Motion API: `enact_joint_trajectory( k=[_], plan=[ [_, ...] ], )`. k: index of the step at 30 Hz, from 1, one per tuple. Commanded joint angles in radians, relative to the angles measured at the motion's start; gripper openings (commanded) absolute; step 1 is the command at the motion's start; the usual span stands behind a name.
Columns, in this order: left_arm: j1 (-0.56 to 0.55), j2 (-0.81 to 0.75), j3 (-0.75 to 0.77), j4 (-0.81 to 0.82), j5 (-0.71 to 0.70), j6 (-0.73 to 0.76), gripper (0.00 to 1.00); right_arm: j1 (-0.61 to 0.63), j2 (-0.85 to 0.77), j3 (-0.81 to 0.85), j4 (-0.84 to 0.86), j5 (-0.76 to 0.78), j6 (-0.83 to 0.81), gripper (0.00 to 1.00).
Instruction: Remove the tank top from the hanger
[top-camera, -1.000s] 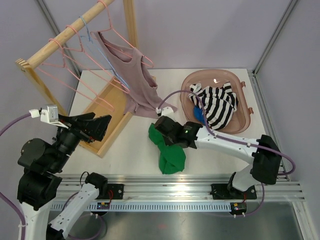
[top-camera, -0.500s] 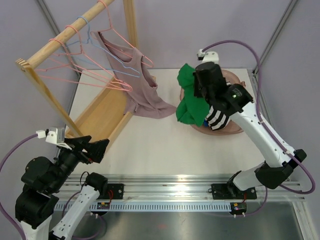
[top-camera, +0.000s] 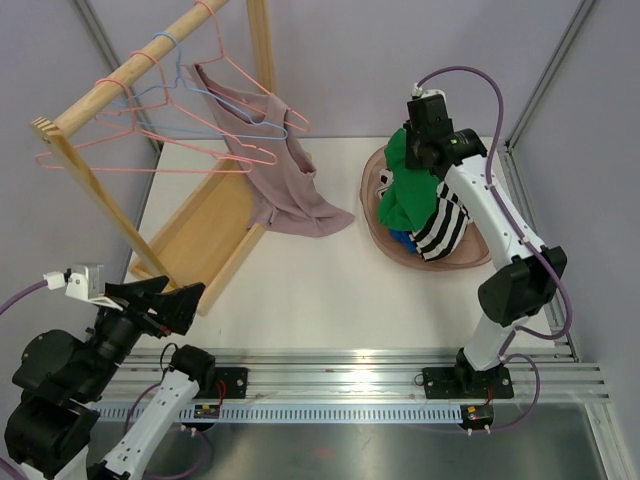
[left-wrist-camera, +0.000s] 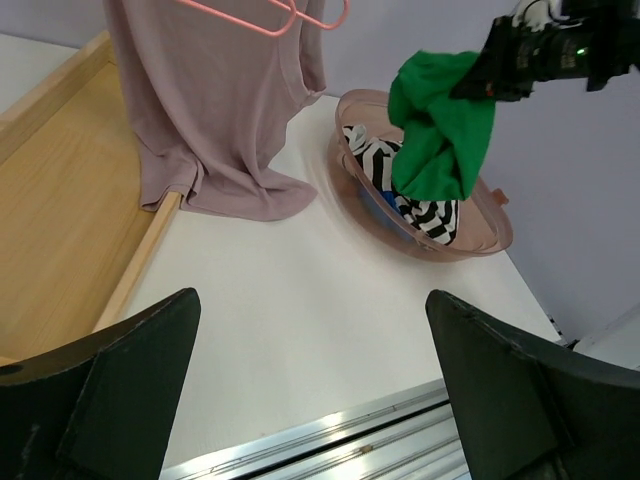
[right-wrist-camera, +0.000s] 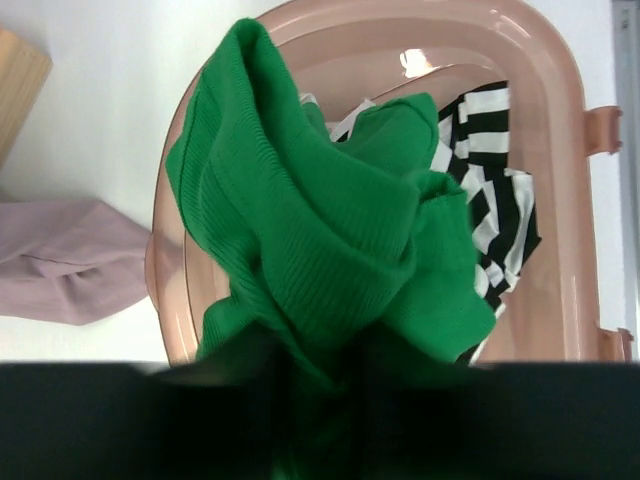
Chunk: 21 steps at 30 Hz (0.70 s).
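A mauve tank top (top-camera: 275, 160) hangs on a pink hanger (top-camera: 250, 105) from the wooden rail, its hem resting on the table. It also shows in the left wrist view (left-wrist-camera: 210, 110). My left gripper (top-camera: 165, 300) is open and empty, high at the near left, far from the tank top; its jaws stand wide apart in the left wrist view (left-wrist-camera: 312, 300). My right gripper (top-camera: 420, 150) is opening to let go of a green garment (top-camera: 405, 190) over the pink basket (top-camera: 470, 255). The green garment (right-wrist-camera: 330, 230) hides the right fingers.
The basket rim (right-wrist-camera: 560, 80) holds a black-and-white striped garment (top-camera: 445, 225) and something blue. The wooden rack (top-camera: 120, 80) carries several empty pink and blue hangers (top-camera: 130, 150) over a wooden base tray (top-camera: 200, 230). An aluminium rail runs along the near edge.
My right arm lifted the green garment from the table and swung it back and right to above the basket. My left arm drew back toward the near left corner.
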<state>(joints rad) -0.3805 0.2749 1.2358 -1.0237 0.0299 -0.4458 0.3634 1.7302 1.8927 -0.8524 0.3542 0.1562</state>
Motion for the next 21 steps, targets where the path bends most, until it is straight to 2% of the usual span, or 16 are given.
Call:
enact_joint_trajectory(
  k=[1,2,3,9,11,15,21],
  plan=[
    [0.0,0.065,0.06,0.023,-0.018,-0.011,0.99,-0.009,0.008,0.029,0.07,-0.049,-0.012,0.51],
    [0.0,0.075,0.066,0.027,-0.021,-0.013,0.99,-0.007,0.011,0.031,0.066,-0.047,-0.006,0.66],
    [0.005,0.084,0.073,0.036,-0.021,-0.014,0.99,-0.007,0.011,0.035,0.061,-0.038,-0.001,0.99],
    [0.04,0.185,0.108,0.108,0.022,-0.027,0.99,-0.006,-0.053,0.026,0.032,-0.012,0.026,0.99],
    [0.048,0.214,0.117,0.154,0.045,-0.042,0.99,-0.007,-0.122,-0.027,0.044,-0.026,0.052,1.0],
    [0.052,0.291,0.158,0.25,0.048,-0.083,0.99,-0.007,-0.274,-0.171,0.091,-0.15,0.095,1.0],
    [0.052,0.454,0.3,0.33,0.051,-0.129,0.99,-0.006,-0.506,-0.409,0.174,-0.349,0.154,0.99]
  ],
)
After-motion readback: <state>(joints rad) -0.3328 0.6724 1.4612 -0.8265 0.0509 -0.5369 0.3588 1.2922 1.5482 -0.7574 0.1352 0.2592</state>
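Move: The pink bin's middle is about 7 cm ahead of the right hand, 6 cm to its right and 25 cm below; the striped top inside is roughly 4 cm ahead, 9 cm right and 26 cm below. From the left hand, the mauve tank top hangs some 45 cm ahead, 7 cm right and 18 cm lower; empty pink hangers are about 27 cm ahead, 8 cm left and 3 cm higher. The right hand dips about 2 cm and opens its nearly shut fingers wide, letting the green tank top go over the bin, then draws back some 10 cm while climbing about 6 cm, its left side rolling up. Meanwhile the left hand, empty and open, rises and then pushes forward about 8 cm and up as much, drifting slightly right, towards the hangers and the mauve tank top beyond. ##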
